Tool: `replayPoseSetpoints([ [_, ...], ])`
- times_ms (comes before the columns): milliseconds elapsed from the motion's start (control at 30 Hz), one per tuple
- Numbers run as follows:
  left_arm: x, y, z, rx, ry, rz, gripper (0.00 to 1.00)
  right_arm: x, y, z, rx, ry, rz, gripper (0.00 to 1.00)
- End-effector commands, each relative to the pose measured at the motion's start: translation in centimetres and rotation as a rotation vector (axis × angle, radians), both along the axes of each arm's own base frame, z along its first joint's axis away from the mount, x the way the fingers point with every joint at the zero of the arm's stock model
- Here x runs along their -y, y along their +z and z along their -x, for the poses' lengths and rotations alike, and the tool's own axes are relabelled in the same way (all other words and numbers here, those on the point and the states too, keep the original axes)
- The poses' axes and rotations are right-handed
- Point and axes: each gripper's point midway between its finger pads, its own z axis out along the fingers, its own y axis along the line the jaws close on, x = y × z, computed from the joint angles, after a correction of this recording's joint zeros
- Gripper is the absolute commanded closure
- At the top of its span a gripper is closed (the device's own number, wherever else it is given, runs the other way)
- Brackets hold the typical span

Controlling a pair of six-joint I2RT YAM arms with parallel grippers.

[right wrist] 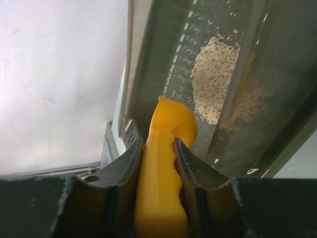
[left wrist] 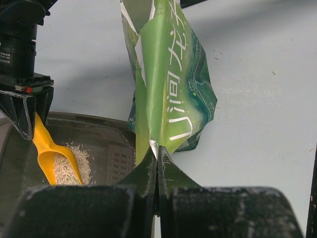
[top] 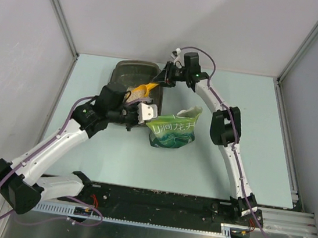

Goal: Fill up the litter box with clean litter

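Observation:
The dark litter box (top: 132,67) sits at the back of the table. A pile of pale clean litter (right wrist: 213,79) lies on its floor. My right gripper (right wrist: 158,144) is shut on the handle of the orange scoop (right wrist: 166,168), which reaches down into the box. In the left wrist view, the scoop (left wrist: 49,151) carries some litter (left wrist: 67,168) in its bowl. My left gripper (left wrist: 157,151) is shut on an edge of the green pouch (left wrist: 173,84), which stands beside the box's right wall (left wrist: 111,148).
The pouch (top: 174,130) lies just right of the box, between both arms. Stray granules dot the pale table (left wrist: 257,64) near it. Grey walls close in the table on three sides.

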Motion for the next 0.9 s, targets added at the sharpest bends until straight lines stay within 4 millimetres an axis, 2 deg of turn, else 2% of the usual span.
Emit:
replayPoseSetpoints([
  [0, -1.1, -1.2, 1.4, -0.023, -0.015, -0.047, 1.00, 0.1, 4.0, -1.4, 0.177, -0.064, 0.041, 1.00],
  [233, -0.9, -1.9, 1.4, -0.002, -0.062, -0.067, 1.00, 0.3, 5.4, -0.3, 0.227, -0.057, 0.086, 1.00],
  [267, -0.7, -1.8, 1.5, -0.006, -0.069, -0.060, 1.00, 0.4, 6.3, 0.0, 0.238, -0.056, 0.082, 1.00],
  [333, -0.6, -2.0, 1.5, -0.017, -0.073, -0.060, 1.00, 0.6, 6.1, 0.4, 0.235, -0.050, 0.097, 1.00],
  [367, -0.6, -2.1, 1.5, -0.023, -0.079, -0.055, 1.00, 0.7, 6.9, 0.6, 0.249, -0.049, 0.096, 1.00],
  [533, -0.5, -2.3, 1.5, -0.028, -0.088, -0.050, 1.00, 1.7, 7.4, 1.2, 0.251, -0.052, 0.124, 1.00],
  [667, -0.5, -2.5, 1.7, -0.032, -0.093, -0.047, 1.00, 2.8, 8.1, 1.1, 0.256, -0.070, 0.137, 1.00],
  [867, -0.5, -2.4, 1.8, -0.023, -0.093, -0.042, 1.00, 4.7, 9.3, -0.1, 0.306, -0.104, 0.149, 1.00],
])
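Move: The litter pile in the box, over which the right hand has the scoop, lies about 10 cm to that hand's left, 4 cm back and some 12 cm below. The scoop's bowl hangs nearer, roughly 7 cm left, 3 cm back and 3 cm lower than the hand. The green litter bag's middle stands about 8 cm right, 18 cm back and 5 cm down. From the left hand the pile is about 20 cm ahead, 9 cm left and 22 cm below. The scoop, its handle still gripped by the right hand, dips 1.5 cm over the litter box, then lifts about 6 cm and draws some 3 cm to the right, away from the pile. All along, the wrist tips it about 10 degrees bowl-end down and rolls it as much, back edge down. The left hand keeps its pinch on the bag's top corner, sinking about a centimetre. ##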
